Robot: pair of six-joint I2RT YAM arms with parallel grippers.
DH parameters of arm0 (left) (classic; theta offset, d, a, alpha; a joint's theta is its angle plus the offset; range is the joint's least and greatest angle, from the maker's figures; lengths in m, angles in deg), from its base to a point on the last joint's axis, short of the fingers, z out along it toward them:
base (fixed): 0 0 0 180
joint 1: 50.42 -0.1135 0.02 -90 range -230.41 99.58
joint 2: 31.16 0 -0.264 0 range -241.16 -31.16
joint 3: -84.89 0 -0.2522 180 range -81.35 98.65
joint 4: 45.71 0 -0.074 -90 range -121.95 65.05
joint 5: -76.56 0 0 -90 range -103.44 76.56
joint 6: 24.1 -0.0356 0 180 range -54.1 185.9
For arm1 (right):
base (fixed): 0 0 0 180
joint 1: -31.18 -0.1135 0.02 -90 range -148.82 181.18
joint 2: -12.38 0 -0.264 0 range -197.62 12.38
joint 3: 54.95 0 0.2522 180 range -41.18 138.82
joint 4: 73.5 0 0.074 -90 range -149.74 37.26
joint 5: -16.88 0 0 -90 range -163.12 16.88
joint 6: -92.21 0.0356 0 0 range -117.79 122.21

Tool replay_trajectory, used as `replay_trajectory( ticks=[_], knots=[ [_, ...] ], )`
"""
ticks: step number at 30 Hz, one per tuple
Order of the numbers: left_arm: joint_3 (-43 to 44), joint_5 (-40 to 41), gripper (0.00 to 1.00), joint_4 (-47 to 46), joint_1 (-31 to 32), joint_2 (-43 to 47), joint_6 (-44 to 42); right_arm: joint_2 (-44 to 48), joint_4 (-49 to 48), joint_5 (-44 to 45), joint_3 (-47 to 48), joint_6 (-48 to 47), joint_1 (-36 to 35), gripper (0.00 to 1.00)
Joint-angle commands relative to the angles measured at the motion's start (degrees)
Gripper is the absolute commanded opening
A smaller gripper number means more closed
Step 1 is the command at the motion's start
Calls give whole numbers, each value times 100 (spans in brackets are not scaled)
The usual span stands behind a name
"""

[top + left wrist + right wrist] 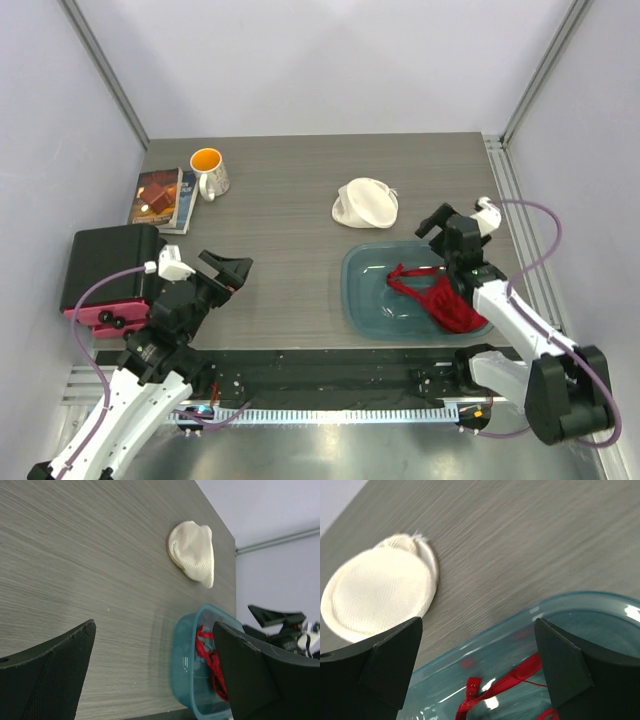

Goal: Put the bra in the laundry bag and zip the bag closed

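Observation:
A red bra (440, 300) lies in a clear blue tub (362, 300) at the right of the table; its strap (520, 677) and red fabric (210, 662) show in both wrist views. The white mesh laundry bag (365, 203) rests on the table behind the tub, also seen as the bag (194, 552) and the bag (377, 597). My right gripper (447, 238) hovers open over the tub's far end, nothing between its fingers. My left gripper (232, 272) is open at the left, well away from tub and bag, empty.
A white mug (209, 172) with orange inside stands at the back left beside a book (162, 198). A black box (105, 262) with a pink base sits at the left edge. Metal frame posts rise at the back corners.

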Motion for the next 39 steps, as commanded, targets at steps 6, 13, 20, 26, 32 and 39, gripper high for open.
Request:
replay_trajectory(
  ticks=[6,13,20,26,32,39],
  knots=[
    [50,-592,100,111,-27,484,-332,-2315,168,-556,2353,-2338,-1522,100],
    [437,-943,100,446,-27,326,-623,-4366,618,-145,4069,-3324,-2156,100],
    [499,-1049,100,569,-27,300,-649,-5538,907,1059,5159,-3896,-2533,78],
    [639,-882,100,666,-27,256,-684,-5293,872,816,5247,-3889,-3464,17],
    [955,-434,99,1025,-27,282,-807,-4239,785,-518,4871,-2880,-4440,13],
    [1245,-38,98,1386,-27,572,-965,-3253,284,-2663,3798,-1455,-4249,13]
  ],
)
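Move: The laundry bag lies about 10 cm ahead of the open right hand and 19 cm to its left, some 8 cm lower. The basin's middle is roughly 12 cm back and 7 cm left of that hand, and the red bra in it about 14 cm back and 1 cm left, both some 10 cm down. From the left hand, the bag is about 21 cm ahead, 34 cm to the right and 15 cm below. Swing the open right gripper left and forward, then down onto the laundry bag, about 20 cm left, and pinch its mesh. Then lift the bag back and left some 17 cm each way towards the left gripper, rising about 13 cm; in all, turn the right wrist some 70 degrees counter-clockwise. Meanwhile ease the open left gripper back 3 cm, then up. ##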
